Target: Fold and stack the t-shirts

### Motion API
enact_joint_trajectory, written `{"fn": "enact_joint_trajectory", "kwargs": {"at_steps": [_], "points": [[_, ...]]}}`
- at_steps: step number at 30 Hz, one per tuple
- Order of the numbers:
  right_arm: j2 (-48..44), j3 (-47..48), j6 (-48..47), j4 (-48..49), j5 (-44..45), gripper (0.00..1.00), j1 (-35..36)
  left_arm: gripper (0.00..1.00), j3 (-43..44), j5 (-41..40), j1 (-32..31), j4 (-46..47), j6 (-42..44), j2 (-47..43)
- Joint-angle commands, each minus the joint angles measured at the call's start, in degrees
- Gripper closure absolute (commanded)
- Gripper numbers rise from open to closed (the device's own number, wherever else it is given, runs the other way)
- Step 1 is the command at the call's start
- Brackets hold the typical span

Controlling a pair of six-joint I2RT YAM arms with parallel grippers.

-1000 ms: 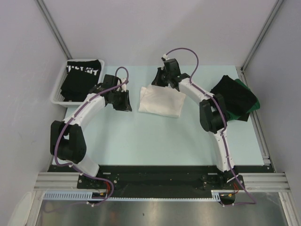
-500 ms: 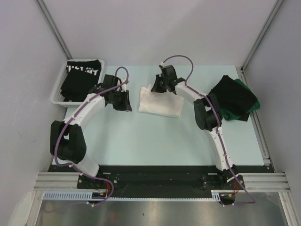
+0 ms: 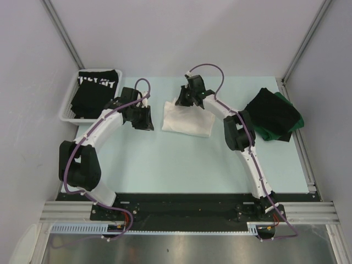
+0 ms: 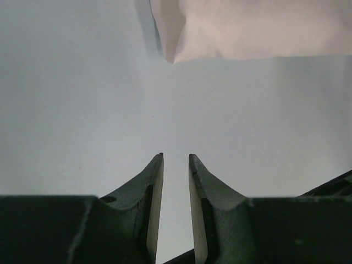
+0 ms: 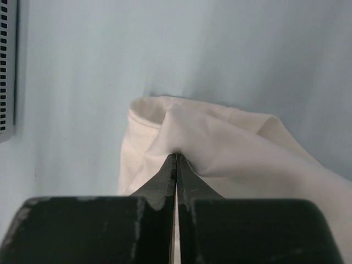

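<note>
A white t-shirt [image 3: 188, 119] lies partly folded in the middle of the table. My right gripper [image 3: 183, 102] is at its far left corner, shut on a pinch of the white cloth [image 5: 236, 148], which bunches up at the fingertips [image 5: 176, 155]. My left gripper [image 3: 147, 124] hovers just left of the shirt. Its jaws [image 4: 176, 157] are a narrow gap apart with nothing between them, and the shirt's near corner [image 4: 247, 27] lies ahead of them. A black t-shirt with white lettering [image 3: 98, 83] lies in the basket. A black t-shirt [image 3: 270, 111] lies over a dark green one [image 3: 295, 120] at the right.
The white mesh basket [image 3: 66, 111] stands at the far left corner, and its wall [image 5: 5, 66] shows at the left edge of the right wrist view. Metal frame rails run along the table's right edge [image 3: 301, 148] and near edge.
My right gripper has moved down at the white shirt's far edge. The left arm has stayed still.
</note>
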Motion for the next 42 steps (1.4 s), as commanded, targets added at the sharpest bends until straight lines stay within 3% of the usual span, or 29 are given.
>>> {"fn": "enact_joint_trajectory", "kwargs": {"at_steps": [1, 23, 30, 42], "points": [[-1.19, 2.88, -1.38, 0.85, 0.02, 1.00, -0.70, 0.71, 1.01, -0.06, 0.33, 0.66, 0.43, 0.34], [1.28, -0.81, -4.28, -0.73, 0.28, 1.00, -1.58, 0.70, 0.66, 0.65, 0.33, 0.30, 0.43, 0.08], [-8.11, -4.58, -4.63, -0.38, 0.72, 1.00, -2.19, 0.71, -1.10, 2.66, 0.33, 3.47, -1.23, 1.04], [-28.78, -25.15, -6.47, -2.84, 0.46, 1.00, -3.25, 0.76, 4.78, 11.81, -1.87, 13.92, -8.35, 12.46]]}}
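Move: The folded white t-shirt is under my shut right fingertips at its far edge; its middle is about 6 cm back, 2 cm to the right and 2 cm below. The white basket's middle is some 42 cm left of that hand and 3 cm farther out. From my left hand, the shirt's near left corner is about 5 cm ahead, 6 cm right and 9 cm below; the basket is roughly 25 cm left and 19 cm ahead. With my right fingers still shut on top of the shirt's far edge, I ease a little to the right and press down about 2 cm, then lift off quickly, up some 7 cm while drawing back and right over the cloth. As it leaves, my part-open left hand starts down and rightward with a little forward, about 5 cm, towards the shirt's near left corner, tilting slightly. ##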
